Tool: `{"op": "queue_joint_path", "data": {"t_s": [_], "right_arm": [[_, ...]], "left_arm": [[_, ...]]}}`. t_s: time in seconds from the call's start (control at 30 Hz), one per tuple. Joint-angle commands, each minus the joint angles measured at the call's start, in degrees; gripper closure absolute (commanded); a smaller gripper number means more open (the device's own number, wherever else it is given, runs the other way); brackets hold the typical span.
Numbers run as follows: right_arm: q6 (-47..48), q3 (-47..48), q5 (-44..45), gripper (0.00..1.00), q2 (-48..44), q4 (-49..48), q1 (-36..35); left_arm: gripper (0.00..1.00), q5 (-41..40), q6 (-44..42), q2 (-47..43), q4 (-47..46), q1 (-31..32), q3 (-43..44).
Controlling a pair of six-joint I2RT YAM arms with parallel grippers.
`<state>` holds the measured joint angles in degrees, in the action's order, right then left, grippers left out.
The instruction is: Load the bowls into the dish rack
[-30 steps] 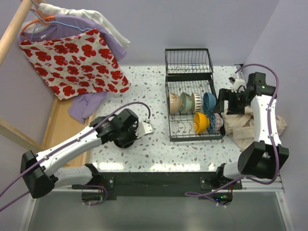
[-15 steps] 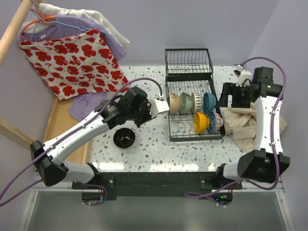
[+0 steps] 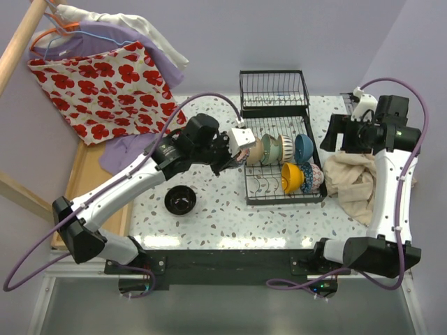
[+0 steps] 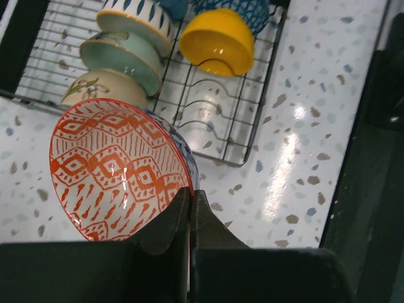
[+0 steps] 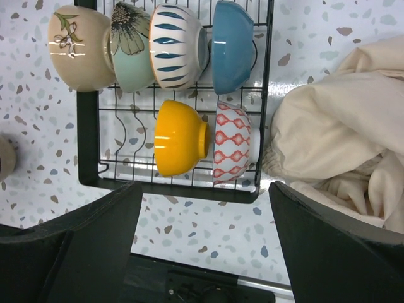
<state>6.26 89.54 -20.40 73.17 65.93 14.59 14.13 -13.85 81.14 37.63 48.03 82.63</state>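
Observation:
My left gripper (image 3: 239, 142) is shut on the rim of a reddish-orange patterned bowl (image 4: 120, 170). It holds the bowl tilted in the air just left of the black wire dish rack (image 3: 283, 200). The rack holds a cream bowl (image 5: 76, 47), a pale green one (image 5: 129, 47), a blue-white patterned one (image 5: 180, 47), a plain blue one (image 5: 232, 44), a yellow one (image 5: 180, 137) and a red-patterned one (image 5: 232, 148), all on edge. A dark bowl (image 3: 181, 200) sits on the table left of the rack. My right gripper (image 5: 205, 208) is open and empty, high above the rack's right side.
A crumpled cream cloth (image 3: 353, 183) lies right of the rack. Clothes hang on a wooden rail (image 3: 105, 84) at the back left. A wooden tray (image 3: 87, 185) lies along the left edge. The rack's taller basket section (image 3: 274, 91) is at the back.
My left arm has swung from beside the dark bowl up to the rack's left side, carrying the patterned bowl. My right arm has lifted and drawn slightly right.

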Motion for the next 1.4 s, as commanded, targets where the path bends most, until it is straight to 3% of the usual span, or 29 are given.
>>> {"op": "queue_joint_path", "data": {"t_s": [0.0,0.07,0.1,0.17,0.2,0.43,0.57,0.7,0.87,1.1,1.37], "right_arm": [[-1.6,-1.11,1.33,0.14,-0.39,-1.16,0.09],[-1.6,-2.52,1.59,0.14,-0.66,-0.89,0.09],[-1.26,-2.96,1.86,0.14,-0.66,-0.37,0.09],[-0.9,-3.84,2.47,0.14,-0.57,0.07,0.0],[-0.29,-3.84,3.0,0.14,-0.39,0.68,0.0],[1.91,-2.96,5.9,0.14,0.4,2.45,0.0],[1.65,-5.77,5.82,0.14,0.22,1.57,0.09],[0.77,-6.57,5.55,0.14,1.45,0.17,0.0],[0.33,-4.46,7.92,0.14,2.68,-1.59,0.0],[1.21,-7.88,9.42,0.14,1.37,-1.59,0.09],[1.21,-11.14,10.03,0.14,0.4,-2.12,0.0]], "left_arm": [[1.0,14.85,11.8,-0.46,-18.23,-0.31,-1.21],[1.0,21.16,21.81,-1.16,-27.47,-0.31,-6.31],[1.0,22.59,25.24,-2.03,-39.35,-0.39,-12.34],[1.0,24.97,36.48,-2.57,-51.98,-0.39,-21.4],[1.0,24.98,39.39,-2.57,-63.09,-0.22,-23.63],[1.0,16.2,51.18,1.73,-83.23,0.13,-31.12],[1.0,8.31,57.87,4.98,-83.08,1.01,-29.99],[1.0,0.57,63.67,7.36,-74.5,2.59,-25.86],[1.0,-5.94,77.98,12.36,-68.13,3.74,-20.85],[1.0,-8.94,91.71,13.95,-60.49,4.18,-19.08],[1.0,-7.1,96.46,17.37,-65.22,3.56,-22.25]]}}
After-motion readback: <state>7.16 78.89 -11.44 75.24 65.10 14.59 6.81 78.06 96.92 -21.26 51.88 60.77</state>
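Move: The left hand pinches the orange-and-white bowl by its rim, up in the air. The free slot for it in the rack's front row lies about 16 cm to its right, roughly 1 cm ahead and 15 cm down. The yellow bowl is some 7 cm right of that slot, the green bowl about 11 cm farther out behind it, and the beige bowl some 6 cm left of the green one. From the right hand the slot is about 19 cm left, 4 cm back and 17 cm down. Keeping its pinch on the bowl's rim, the left hand carries it about 13 cm to the right towards the slot beside the yellow bowl, swinging back a few centimetres and then forward, and ends some 5 cm lower. Meanwhile the wrist rolls nearly 90 degrees, counter-clockwise looking along the fingers. The open, empty right hand sinks about 8 cm. ##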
